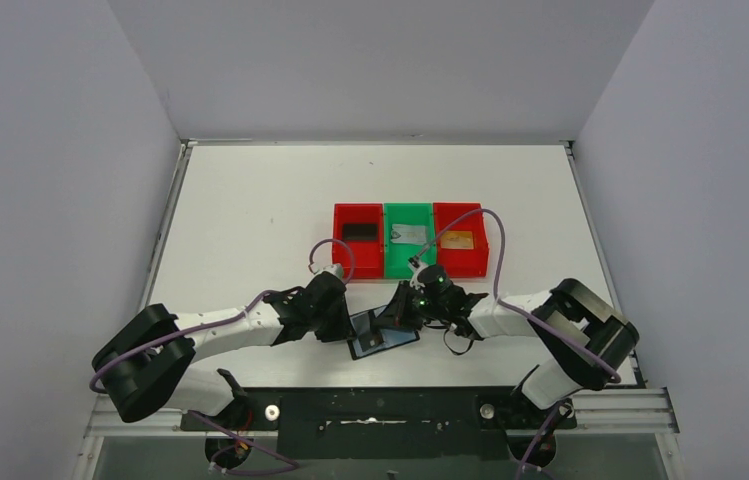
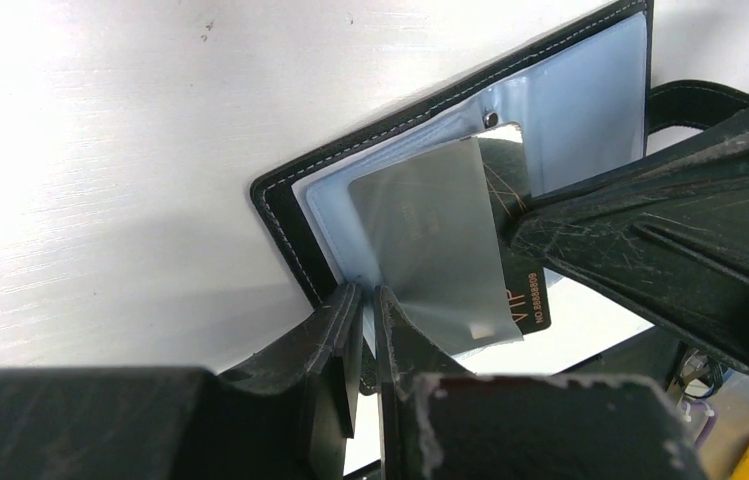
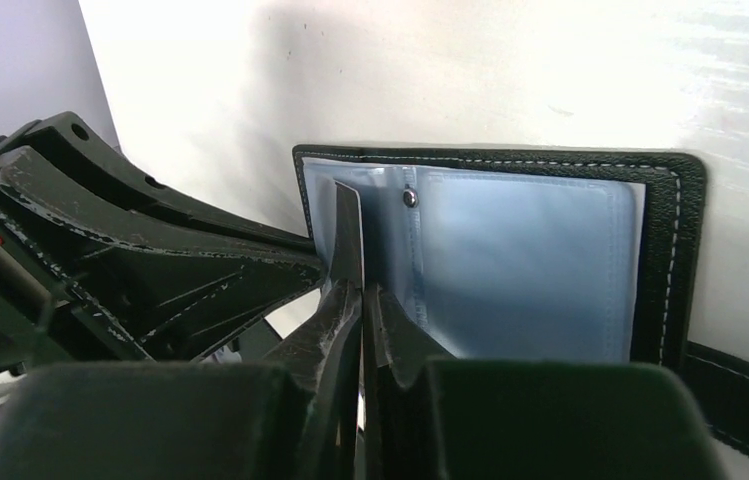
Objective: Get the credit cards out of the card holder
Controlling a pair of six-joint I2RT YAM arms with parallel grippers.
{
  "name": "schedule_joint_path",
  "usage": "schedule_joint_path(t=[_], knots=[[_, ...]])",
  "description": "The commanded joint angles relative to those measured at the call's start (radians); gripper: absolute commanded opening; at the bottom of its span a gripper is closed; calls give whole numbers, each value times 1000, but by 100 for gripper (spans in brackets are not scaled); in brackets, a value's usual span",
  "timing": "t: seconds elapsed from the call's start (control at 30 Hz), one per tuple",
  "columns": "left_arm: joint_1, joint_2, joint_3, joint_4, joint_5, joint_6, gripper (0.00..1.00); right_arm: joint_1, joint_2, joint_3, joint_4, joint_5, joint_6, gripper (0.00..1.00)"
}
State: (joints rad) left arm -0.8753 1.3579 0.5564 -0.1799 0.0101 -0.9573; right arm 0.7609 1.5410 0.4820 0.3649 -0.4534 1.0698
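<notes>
The black card holder lies open near the table's front edge, its grey-blue pockets facing up. My left gripper is shut on the near edge of the card holder, pinning it from the left. My right gripper is shut on a black credit card, which shows edge-on in the right wrist view. In the left wrist view this card, marked VIP, sticks partly out from under a clear pocket flap. In the top view the left gripper and the right gripper stand close together over the holder.
Behind the holder stand three bins in a row: a red bin with a dark card, a green bin with a silver card, and a red bin with a gold card. White walls enclose the table.
</notes>
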Motion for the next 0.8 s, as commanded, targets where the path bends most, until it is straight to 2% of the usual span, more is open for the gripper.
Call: schedule_joint_path(t=[0.0,0.13,0.37,0.6,0.77], knots=[[-2,-15,7,-46,-28,14,10,6,-92,11,-63,89,-27,0],[-3,-29,5,-47,-39,12,10,-1,-201,10,-168,185,-60,0],[-3,-64,8,-32,-40,5,16,-6,-323,3,-210,212,-97,0],[-3,-141,26,-33,-69,-9,34,-8,-398,31,-224,252,-180,0],[-2,-240,30,-86,-156,-35,40,-7,-450,108,-240,333,-366,0]])
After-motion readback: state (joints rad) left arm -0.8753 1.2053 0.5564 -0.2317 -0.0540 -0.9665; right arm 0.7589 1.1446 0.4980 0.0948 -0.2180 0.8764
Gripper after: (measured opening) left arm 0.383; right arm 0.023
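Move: The black card is still partly in its pocket, its near-right edge already pinched by the right fingers; its middle lies about 3 cm left, 2 cm back and 1 cm below that hand. The card holder's middle is some 2 cm back and 3 cm below. The left red compartment is roughly 18 cm ahead and 6 cm left, the green one 18 cm ahead and 6 cm right. From the left fingertips at the holder's left edge, the card's middle lies 4 cm right and the holder's 7 cm right, level ahead. Keep the right fingers shut on the black card and draw it up out of the pocket, about 7 cm, easing right and a little forward as you rise, while the wrist turns some 20 degrees to swing the fingertips forward. Hold the left gripper at the holder's left edge at first, then open its fingers and lift them clear, about 3 cm. ##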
